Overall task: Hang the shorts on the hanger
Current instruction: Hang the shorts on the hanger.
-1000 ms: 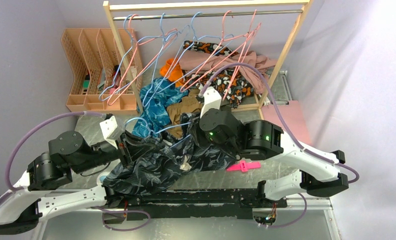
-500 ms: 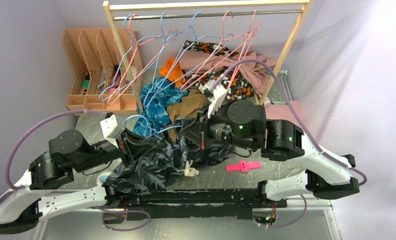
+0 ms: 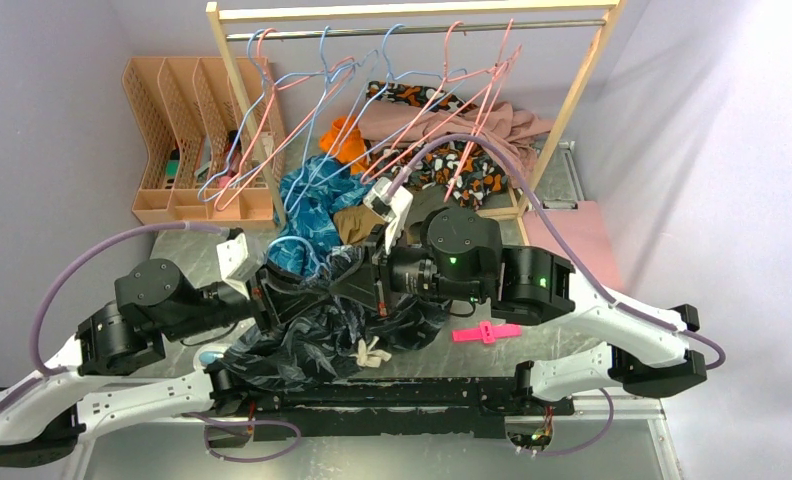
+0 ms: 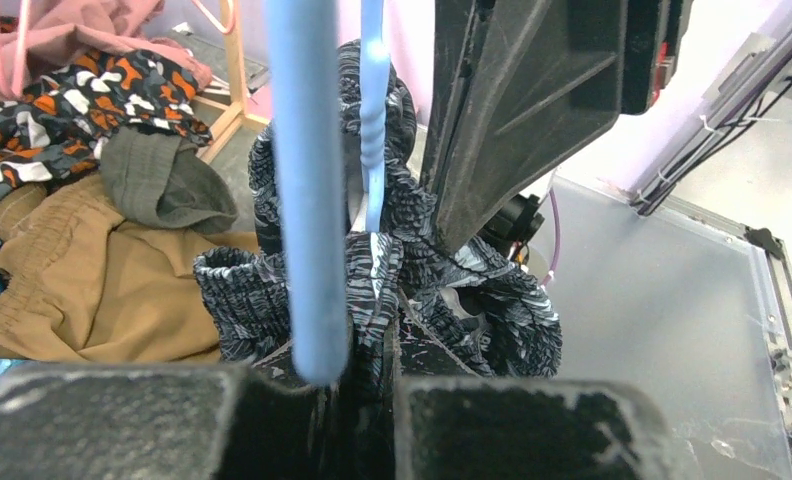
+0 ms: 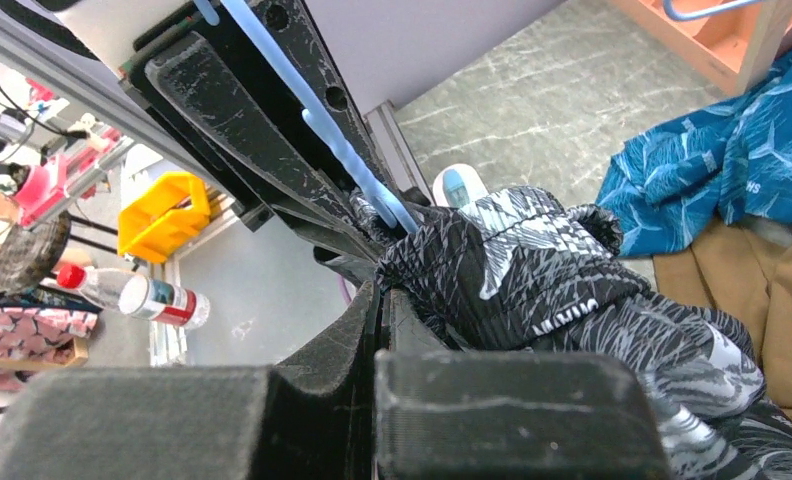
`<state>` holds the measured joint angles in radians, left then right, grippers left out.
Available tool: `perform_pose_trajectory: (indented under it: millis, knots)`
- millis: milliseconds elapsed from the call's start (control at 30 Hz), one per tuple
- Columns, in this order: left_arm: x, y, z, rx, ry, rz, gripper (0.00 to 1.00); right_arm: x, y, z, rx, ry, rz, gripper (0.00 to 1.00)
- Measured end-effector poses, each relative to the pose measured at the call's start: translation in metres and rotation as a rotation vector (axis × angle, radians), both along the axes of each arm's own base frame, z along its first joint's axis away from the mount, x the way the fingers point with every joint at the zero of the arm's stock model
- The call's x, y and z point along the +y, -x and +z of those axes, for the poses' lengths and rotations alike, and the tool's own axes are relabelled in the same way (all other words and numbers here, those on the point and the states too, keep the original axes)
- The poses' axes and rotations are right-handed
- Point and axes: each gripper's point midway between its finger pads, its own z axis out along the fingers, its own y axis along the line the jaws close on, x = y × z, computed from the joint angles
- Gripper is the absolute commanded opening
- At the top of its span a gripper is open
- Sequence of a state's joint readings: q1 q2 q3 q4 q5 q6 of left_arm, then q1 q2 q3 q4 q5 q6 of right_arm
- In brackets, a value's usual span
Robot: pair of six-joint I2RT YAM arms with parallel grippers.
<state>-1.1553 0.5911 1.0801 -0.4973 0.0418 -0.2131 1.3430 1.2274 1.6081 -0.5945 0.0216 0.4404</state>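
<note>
The dark leaf-print shorts [image 3: 302, 340] hang bunched above the table between the two arms, their white drawstring [image 3: 372, 350] hanging out at the near side. My left gripper [image 3: 277, 290] is shut on the light-blue wire hanger [image 3: 290, 243]. In the left wrist view the hanger [image 4: 307, 200] runs down into the left gripper [image 4: 372, 370], with shorts fabric [image 4: 472, 300] crowded against it. My right gripper [image 3: 347, 285] points left, tip to tip with the left one. In the right wrist view the right gripper [image 5: 382, 290] is shut, pinching the edge of the shorts [image 5: 532, 270] just below the hanger [image 5: 342, 160].
Behind stands a wooden rack [image 3: 412, 30] hung with pink and blue wire hangers. A teal garment [image 3: 312, 200], a brown one [image 3: 367, 215] and patterned clothes [image 3: 442, 150] are heaped under it. A peach file organiser [image 3: 197, 140] is back left. A pink clip [image 3: 487, 332] lies right of the shorts.
The right gripper has shut and swung left to meet the left gripper, drawing the shorts into a tighter bunch. The left arm has shifted slightly right with the hanger.
</note>
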Motion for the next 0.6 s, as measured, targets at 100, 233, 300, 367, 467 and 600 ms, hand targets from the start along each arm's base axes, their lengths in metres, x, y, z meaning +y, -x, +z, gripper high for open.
perform_pose_trajectory:
  millis: [100, 233, 300, 367, 467, 600]
  knots:
    - [0.000, 0.003, -0.006, 0.004, -0.006, -0.018, 0.07, 0.000, -0.001, -0.009, -0.002, 0.021, -0.002, 0.06]
    - [0.001, 0.008, -0.010, 0.007, 0.006, -0.040, 0.07, -0.008, -0.002, -0.021, -0.008, 0.049, -0.014, 0.28]
    - [0.002, 0.012, -0.013, 0.010, 0.013, -0.054, 0.07, -0.015, -0.002, -0.028, -0.011, 0.063, -0.021, 0.35]
    - [0.003, 0.015, -0.015, 0.015, 0.018, -0.067, 0.07, -0.022, -0.001, -0.031, -0.011, 0.068, -0.028, 0.41]
    - [0.004, 0.020, -0.020, 0.027, 0.027, -0.087, 0.07, -0.031, 0.000, -0.027, -0.013, 0.061, -0.031, 0.48]
    - [0.002, 0.024, -0.027, 0.041, 0.033, -0.111, 0.07, -0.038, 0.003, -0.025, -0.013, 0.059, -0.021, 0.54]
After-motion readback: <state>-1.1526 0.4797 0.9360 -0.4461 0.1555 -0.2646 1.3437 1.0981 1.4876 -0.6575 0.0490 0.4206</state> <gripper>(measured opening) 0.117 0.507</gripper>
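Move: At its fingertips the right hand already holds the waistband of the black leaf-print shorts; the hanger's right end is about 2 cm to its left and 3 cm ahead, level with it. The hook stands some 9 cm to its left and 6 cm ahead, slightly higher, and the white drawstring hangs about 13 cm back, 5 cm to its right and 10 cm lower. From the left hand, that right end lies roughly 6 cm to the right and 5 cm ahead, about level. Letting go of the waistband beside the hanger's right end, the right hand sinks about 3 cm, then backs off some 4 cm to the right, its fingers opening from shut to about halfway as it goes. Meanwhile the left hand keeps its pinch on shorts and hanger together and carries them back and down by 2–3 cm each, turning slightly clockwise. ##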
